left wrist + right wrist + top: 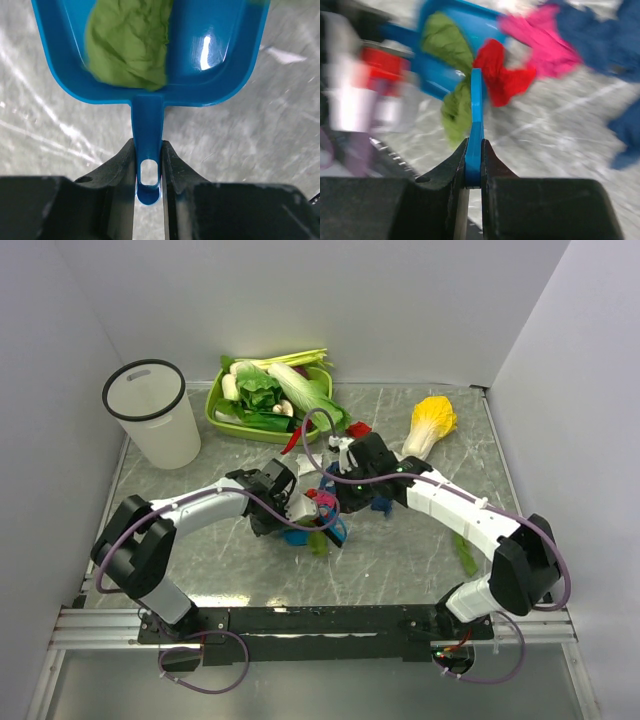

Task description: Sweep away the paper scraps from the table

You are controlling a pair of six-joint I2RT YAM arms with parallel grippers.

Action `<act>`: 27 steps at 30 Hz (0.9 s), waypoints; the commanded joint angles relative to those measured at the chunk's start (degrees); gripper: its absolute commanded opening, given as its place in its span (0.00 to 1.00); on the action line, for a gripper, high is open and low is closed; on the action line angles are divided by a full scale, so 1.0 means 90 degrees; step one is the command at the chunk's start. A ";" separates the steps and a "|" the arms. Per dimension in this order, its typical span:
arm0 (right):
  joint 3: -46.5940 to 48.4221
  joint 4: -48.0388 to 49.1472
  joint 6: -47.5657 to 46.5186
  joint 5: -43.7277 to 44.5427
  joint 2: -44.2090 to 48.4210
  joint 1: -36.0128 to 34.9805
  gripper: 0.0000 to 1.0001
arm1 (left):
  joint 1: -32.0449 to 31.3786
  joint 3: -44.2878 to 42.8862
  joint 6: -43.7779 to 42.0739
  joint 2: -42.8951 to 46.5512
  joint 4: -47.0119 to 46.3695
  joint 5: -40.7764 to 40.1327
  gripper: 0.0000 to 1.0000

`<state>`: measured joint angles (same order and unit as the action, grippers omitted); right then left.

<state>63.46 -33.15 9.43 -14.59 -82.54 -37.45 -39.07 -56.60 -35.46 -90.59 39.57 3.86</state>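
My left gripper (148, 165) is shut on the handle of a blue dustpan (210, 55). A green paper scrap (130, 45) lies in the pan. My right gripper (475, 150) is shut on a thin blue tool (476, 105) that reaches toward the pan's mouth (462, 22). Around the tool's tip lie green scraps (454, 107), a red scrap (502, 75), a pink scrap (540, 40) and dark blue scraps (600, 35). From above, both grippers (292, 510) (340, 480) meet at mid-table over this pile (325, 505). The table (400, 560) is grey-green marble.
A white bin (155, 415) stands at the back left. A lime-green tray (215, 410) of leafy vegetables and a yellow cabbage (432, 425) sit along the back wall. Red scraps (358, 428) lie near the tray. A green bit (463, 555) lies by the right arm.
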 commanded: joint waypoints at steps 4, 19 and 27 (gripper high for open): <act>0.0137 -0.0174 0.0125 -0.0576 0.0840 0.0664 0.00 | -0.0093 -0.0157 0.0093 0.0376 -0.0188 0.0352 0.09; 0.0127 -0.0184 -0.0715 -0.0273 0.1447 0.1290 0.00 | -0.0024 0.0750 0.0464 0.0934 -0.0431 0.0587 0.57; -0.0010 0.0060 -0.2139 -0.0312 0.1340 0.1280 0.00 | 0.0054 0.1375 0.0386 0.1168 -0.1065 0.0480 0.62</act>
<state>63.35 -35.62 -0.21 -17.19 -70.32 -26.20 -38.81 -46.35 -31.88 -83.07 34.59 7.31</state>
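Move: The left hand grips the dustpan by its handle, with the pan's middle about 8 cm to its right, 1 cm back and some 3 cm below; the red scrap is 12 cm right and 2 cm ahead. From the right hand, which holds the brush, the pan is 9 cm left, 3 cm back and about 12 cm below; at that depth too, the pink scrap lies 4 cm ahead and 4 cm left, the nearer blue scrap 5 cm ahead and 7 cm right. The right hand keeps its grip on the brush and lifts it about 6 cm up and 6 cm right, slightly forward, away from the pan's mouth towards the blue scraps, then nearly stops while tilting. The left hand, still gripping, rises 2 cm, then spreads its fingers and lets go of the dustpan handle, drawing back about 3 cm and sinking again. ##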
